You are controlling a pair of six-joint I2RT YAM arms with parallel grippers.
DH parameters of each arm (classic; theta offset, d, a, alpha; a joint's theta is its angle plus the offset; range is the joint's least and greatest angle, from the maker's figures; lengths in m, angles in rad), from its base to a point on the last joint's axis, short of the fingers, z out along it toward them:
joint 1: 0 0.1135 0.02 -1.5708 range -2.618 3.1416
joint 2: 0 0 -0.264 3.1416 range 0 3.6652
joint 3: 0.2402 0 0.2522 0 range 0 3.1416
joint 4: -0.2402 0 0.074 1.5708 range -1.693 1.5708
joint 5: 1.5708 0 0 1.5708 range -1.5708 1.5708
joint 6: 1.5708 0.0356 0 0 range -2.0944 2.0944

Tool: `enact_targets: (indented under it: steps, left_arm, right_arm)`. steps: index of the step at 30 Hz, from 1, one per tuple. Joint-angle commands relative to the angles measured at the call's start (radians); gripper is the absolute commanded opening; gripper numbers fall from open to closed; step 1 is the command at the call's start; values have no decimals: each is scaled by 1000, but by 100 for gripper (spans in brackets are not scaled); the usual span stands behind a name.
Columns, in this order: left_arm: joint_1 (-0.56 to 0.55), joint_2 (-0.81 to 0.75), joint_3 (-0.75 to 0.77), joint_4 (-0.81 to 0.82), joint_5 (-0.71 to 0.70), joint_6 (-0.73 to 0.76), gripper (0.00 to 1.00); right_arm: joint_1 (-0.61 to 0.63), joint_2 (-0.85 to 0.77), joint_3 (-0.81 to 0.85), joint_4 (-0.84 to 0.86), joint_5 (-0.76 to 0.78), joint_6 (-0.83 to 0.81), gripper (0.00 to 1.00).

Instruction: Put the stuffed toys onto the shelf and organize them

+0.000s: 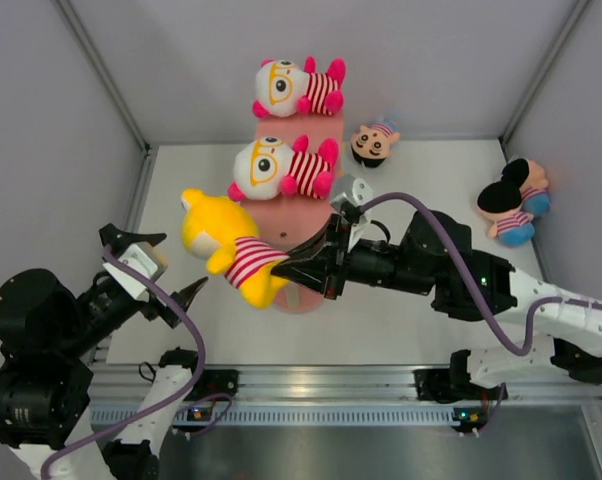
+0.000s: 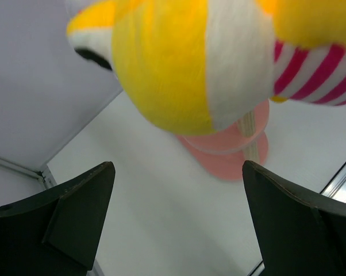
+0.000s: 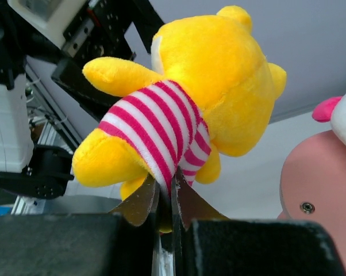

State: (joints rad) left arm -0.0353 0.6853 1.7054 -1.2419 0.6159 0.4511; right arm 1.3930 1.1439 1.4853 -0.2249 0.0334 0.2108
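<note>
My right gripper point(image 1: 291, 268) point(image 3: 166, 187) is shut on the striped shirt of a yellow bear point(image 1: 226, 245) point(image 3: 207, 75), holding it in the air left of the salmon-pink shelf point(image 1: 293, 215) point(image 3: 322, 184). The bear point(image 2: 167, 63) hangs in front of my left gripper point(image 1: 184, 263) point(image 2: 177, 172), which is wide open and holds nothing. One white-faced toy with orange glasses point(image 1: 296, 88) lies on the shelf's top tier. A second one point(image 1: 281, 167) lies on the tier below. The shelf's lower tiers and a wooden post point(image 2: 230, 152) show in the left wrist view.
A small black-haired doll point(image 1: 375, 142) sits on the table beside the shelf. A mouse-eared doll point(image 1: 516, 200) lies at the far right near the wall. Grey walls enclose the table on three sides; a metal rail point(image 1: 341, 385) runs along the near edge.
</note>
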Motion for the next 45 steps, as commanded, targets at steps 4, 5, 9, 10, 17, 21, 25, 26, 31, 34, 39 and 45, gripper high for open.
enact_targets:
  steps: [4,5,9,10,17,21,25,26,31,34,39,45]
  left_arm:
    - [2,83,135,42,120,63,99]
    - [2,89,135,64,125,61,99]
    - [2,106,125,94,160,40,99]
    - [3,108,126,94,177,40,98]
    - [6,112,152,104,317,0,15]
    - [8,85,137,104,306,-74,0]
    - [8,59,148,105,142,-179,0]
    - [8,48,149,107,28,-207,0]
    - [9,11,123,105,-266,-227,0]
    - [9,-10,103,104,-324,-227,0]
    - [23,-17,92,104,-334,-250,0]
    - [29,-21,83,105,-321,-269,0]
  right_arm:
    - [-112,46,122,-13,-320,18,0]
    - [-121,53,141,-14,-346,19,0]
    - [-147,68,164,-13,-446,29,0]
    - [-156,71,164,-7,-455,30,0]
    - [-204,122,174,18,-543,84,0]
    - [-210,148,201,-14,-515,72,12]
    - [-210,142,230,-76,-363,19,63]
    - [-210,136,233,-86,-299,-6,67]
    - [-198,122,250,-125,-199,-128,88]
    - [-157,126,257,-143,-103,-246,92]
    - [-16,157,239,-88,66,-422,95]
    - [178,181,141,137,307,-596,97]
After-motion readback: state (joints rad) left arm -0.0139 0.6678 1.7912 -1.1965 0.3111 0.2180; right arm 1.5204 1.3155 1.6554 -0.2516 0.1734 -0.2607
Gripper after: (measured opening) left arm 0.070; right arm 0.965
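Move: From the left hand, open and empty, the head of the yellow toy is about 5 cm ahead, 6 cm right and 4 cm above. The right hand holds that toy by its lower end, with the left gripper about 18 cm to its left, level in reach and roughly 4 cm lower. The nearer white-and-pink toy on the shelf lies some 16 cm ahead of the left hand, 15 cm right and 7 cm lower. Left rises about 4 cm, pinches the yellow toy's head, then carries it 8 cm left as right lets go. ##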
